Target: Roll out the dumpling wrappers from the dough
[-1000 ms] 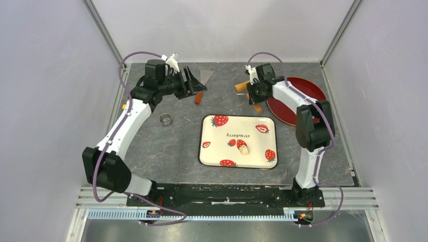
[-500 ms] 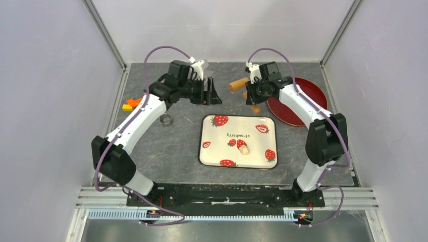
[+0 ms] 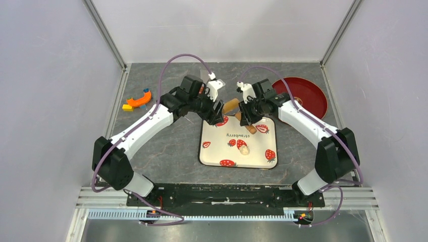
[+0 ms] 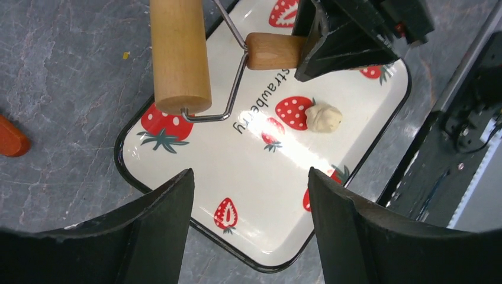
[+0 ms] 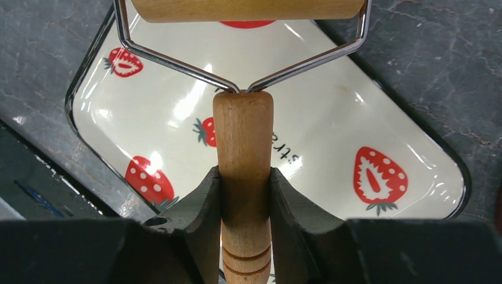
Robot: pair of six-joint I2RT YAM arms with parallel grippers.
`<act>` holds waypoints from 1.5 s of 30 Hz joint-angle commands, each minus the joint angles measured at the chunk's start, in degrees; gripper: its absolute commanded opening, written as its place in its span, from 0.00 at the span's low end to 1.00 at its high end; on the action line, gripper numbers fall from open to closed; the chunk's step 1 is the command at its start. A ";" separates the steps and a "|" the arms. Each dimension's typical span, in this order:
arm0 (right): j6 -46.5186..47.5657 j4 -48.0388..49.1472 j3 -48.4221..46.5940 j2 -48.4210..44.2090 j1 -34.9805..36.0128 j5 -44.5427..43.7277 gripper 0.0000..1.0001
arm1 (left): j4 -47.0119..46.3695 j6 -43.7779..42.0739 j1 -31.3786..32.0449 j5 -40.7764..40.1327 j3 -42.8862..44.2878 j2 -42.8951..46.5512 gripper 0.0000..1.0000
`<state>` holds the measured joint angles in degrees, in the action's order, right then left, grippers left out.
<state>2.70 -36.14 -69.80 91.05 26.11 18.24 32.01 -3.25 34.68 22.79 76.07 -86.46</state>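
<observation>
The dough [image 3: 244, 149] is a small pale lump lying on the strawberry-print tray [image 3: 255, 157]; the left wrist view also shows the dough [image 4: 323, 117]. No dumpling wrappers are in view. My right gripper [image 3: 247, 115] is shut on the wooden handle [image 5: 244, 142] of the roller, and its tan cylinder [image 3: 230, 106] hangs over the tray's far edge. My left gripper [image 3: 218, 113] stands open just left of the cylinder [image 4: 177, 56], above the tray's far-left corner [image 4: 254, 236], with nothing between its fingers.
A dark red plate [image 3: 303, 93] lies at the back right. An orange curved piece [image 3: 139, 100] sits at the back left by the wall. A small orange-red object [image 4: 10, 137] lies on the grey mat behind the tray's far-left corner.
Both arms have swung inward to the tray's far edge. The right gripper carried the roller from beside the red plate. The left gripper came over from the back left.
</observation>
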 commanded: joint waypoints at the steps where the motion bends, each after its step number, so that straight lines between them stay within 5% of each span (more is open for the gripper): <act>1: -1.83 3.64 1.63 -4.62 1.79 2.79 0.00 | -7.76 -9.73 1.53 2.77 -2.97 4.72 0.75; 6: -2.61 3.62 2.39 -5.98 2.97 3.09 0.00 | -7.12 -12.49 1.93 6.41 -2.59 2.97 0.64; 15: -4.43 3.16 1.76 -7.59 3.44 3.81 0.00 | -7.62 -18.16 3.42 7.93 -4.23 1.11 0.60; 35: -5.96 3.71 3.05 -10.09 3.65 5.15 0.00 | -16.98 -21.23 5.58 4.62 -10.16 -3.09 0.63; 45: -7.43 4.62 3.22 -9.92 3.68 5.20 0.00 | -15.37 -21.54 6.43 4.81 -9.37 -6.13 0.38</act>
<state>-3.53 -35.86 -66.00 83.66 29.52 21.28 17.39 -22.50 40.38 27.55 66.15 -91.29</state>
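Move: The wooden roller hangs by its handle in the right gripper. Its neck, where wire meets handle, lies about 8 cm right of the left hand, 1 cm ahead and 8 cm below; the roller barrel is roughly 5 cm right, 4 cm ahead, 7 cm below. From the right hand, the dough lies some 10 cm back, straight in line sideways and 9 cm below, with the neck 3 cm ahead, 4 cm left and 2 cm above. Bring the left gripper down some 6 cm and 4 cm to the right, onto the roller's neck beside the right fingers, easing slightly back first and sinking mostly in the second half. Turn it about 20 degrees clockwise and narrow its fingers to under half open. Keep the right grip on the handle while drawing the roller about 4 cm back, rising and shifting a little left to meet it. ##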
